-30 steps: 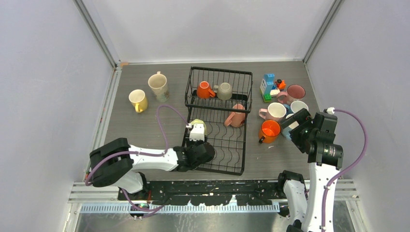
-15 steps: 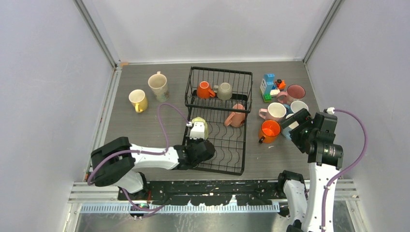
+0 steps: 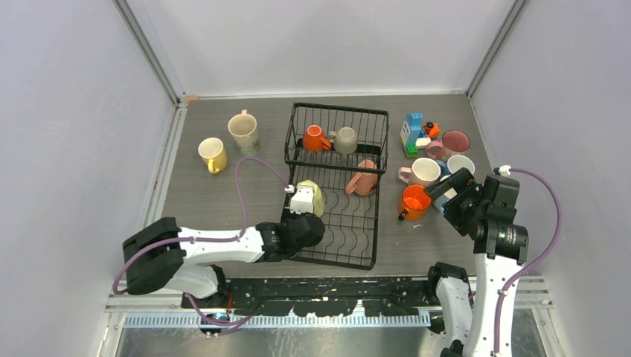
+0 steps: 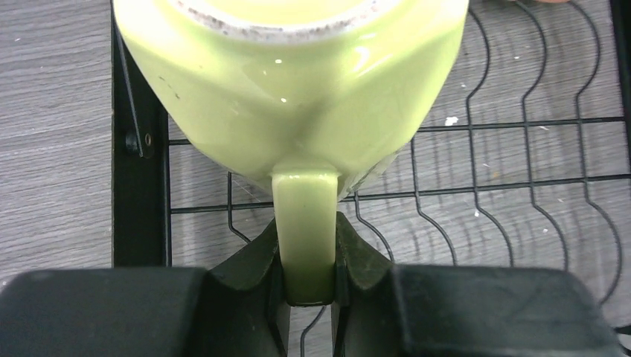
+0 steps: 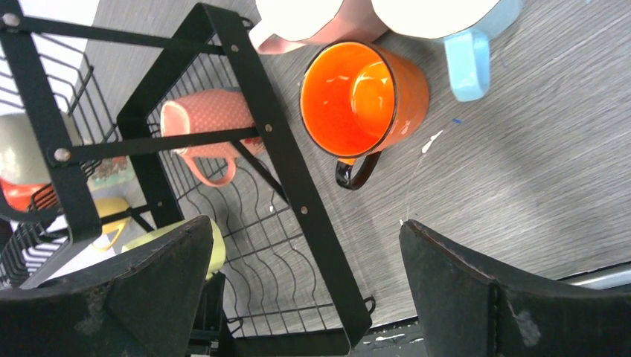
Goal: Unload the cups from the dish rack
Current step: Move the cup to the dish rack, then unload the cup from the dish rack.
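Note:
The black wire dish rack (image 3: 376, 216) stands mid-table. A pale green cup (image 3: 315, 196) lies at the left side of its flat tray, and my left gripper (image 3: 303, 217) is shut on its handle (image 4: 305, 223); the cup body (image 4: 298, 89) fills the top of the left wrist view. An orange cup (image 3: 315, 138) and a grey-beige cup (image 3: 345, 140) sit in the basket section, and a pink cup (image 3: 362, 178) lies on the tray. My right gripper (image 5: 305, 275) hangs open and holds nothing, above the table right of the rack, near an upright orange cup (image 5: 364, 97).
A yellow cup (image 3: 213, 154) and a cream cup (image 3: 244, 132) stand on the table left of the rack. To the right are pink (image 3: 424, 172) and light blue cups (image 5: 465, 44) and a toy-block figure (image 3: 415, 134). Walls close in three sides.
The left jaws have closed on the green cup's handle, and the left arm's elbow has swung left. The right arm has barely shifted.

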Available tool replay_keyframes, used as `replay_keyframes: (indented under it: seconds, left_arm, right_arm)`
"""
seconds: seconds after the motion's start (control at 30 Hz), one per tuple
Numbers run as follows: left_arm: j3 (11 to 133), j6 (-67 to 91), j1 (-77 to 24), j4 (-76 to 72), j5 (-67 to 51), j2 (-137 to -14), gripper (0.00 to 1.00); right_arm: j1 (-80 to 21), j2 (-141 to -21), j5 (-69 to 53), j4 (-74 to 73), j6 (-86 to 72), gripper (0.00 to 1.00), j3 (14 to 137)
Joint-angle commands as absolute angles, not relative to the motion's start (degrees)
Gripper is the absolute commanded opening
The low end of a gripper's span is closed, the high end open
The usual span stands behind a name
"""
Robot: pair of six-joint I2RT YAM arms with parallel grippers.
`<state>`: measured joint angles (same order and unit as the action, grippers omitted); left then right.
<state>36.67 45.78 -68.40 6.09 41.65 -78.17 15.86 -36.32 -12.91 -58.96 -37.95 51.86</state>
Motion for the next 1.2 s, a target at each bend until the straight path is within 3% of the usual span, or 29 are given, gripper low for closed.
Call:
replay_keyframes:
  seconds: [0.0,0.3,0.63,1.17]
  left_arm:
    - [37.04,44.94,-68.77,4.6,42.44,-73.4,0.0]
    - [36.31,47.89,-68.9,5.21,36.06,-68.11,0.0]
    - [35.21,52.43,-68.99,3.91,30.92,-64.61,0.0]
    - [35.03,64.98,-68.93,-3.41,22.04,-60.85,0.0]
  right_arm:
    - [15.62,-34.86,-18.26,-59.43,-36.78,1.0,54.04]
    - [11.1,-38.25,-20.34,-58.92,-38.35,1.0,54.98]
    - [-18.15,-42.68,-2.18,-51.13,-50.71,1.0,54.01]
    - [-35.23,-39.67,4.09,-40.33,-64.22,1.0,44.01]
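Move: The green cup, already held by its handle in the left fingers, has its middle about 4 cm ahead of that hand; the open right gripper waits some 33 cm to the left hand's right and about 13 higher. From the right hand the green cup lies about 31 cm left, level ahead and 12 below; the orange cup is 4 left, 1 ahead and 17 below, the pink cup 17 left, 7 ahead and 16 below. Open right hand sweeps 14 cm left towards the green cup, which the left raises, draws back and rolls. ##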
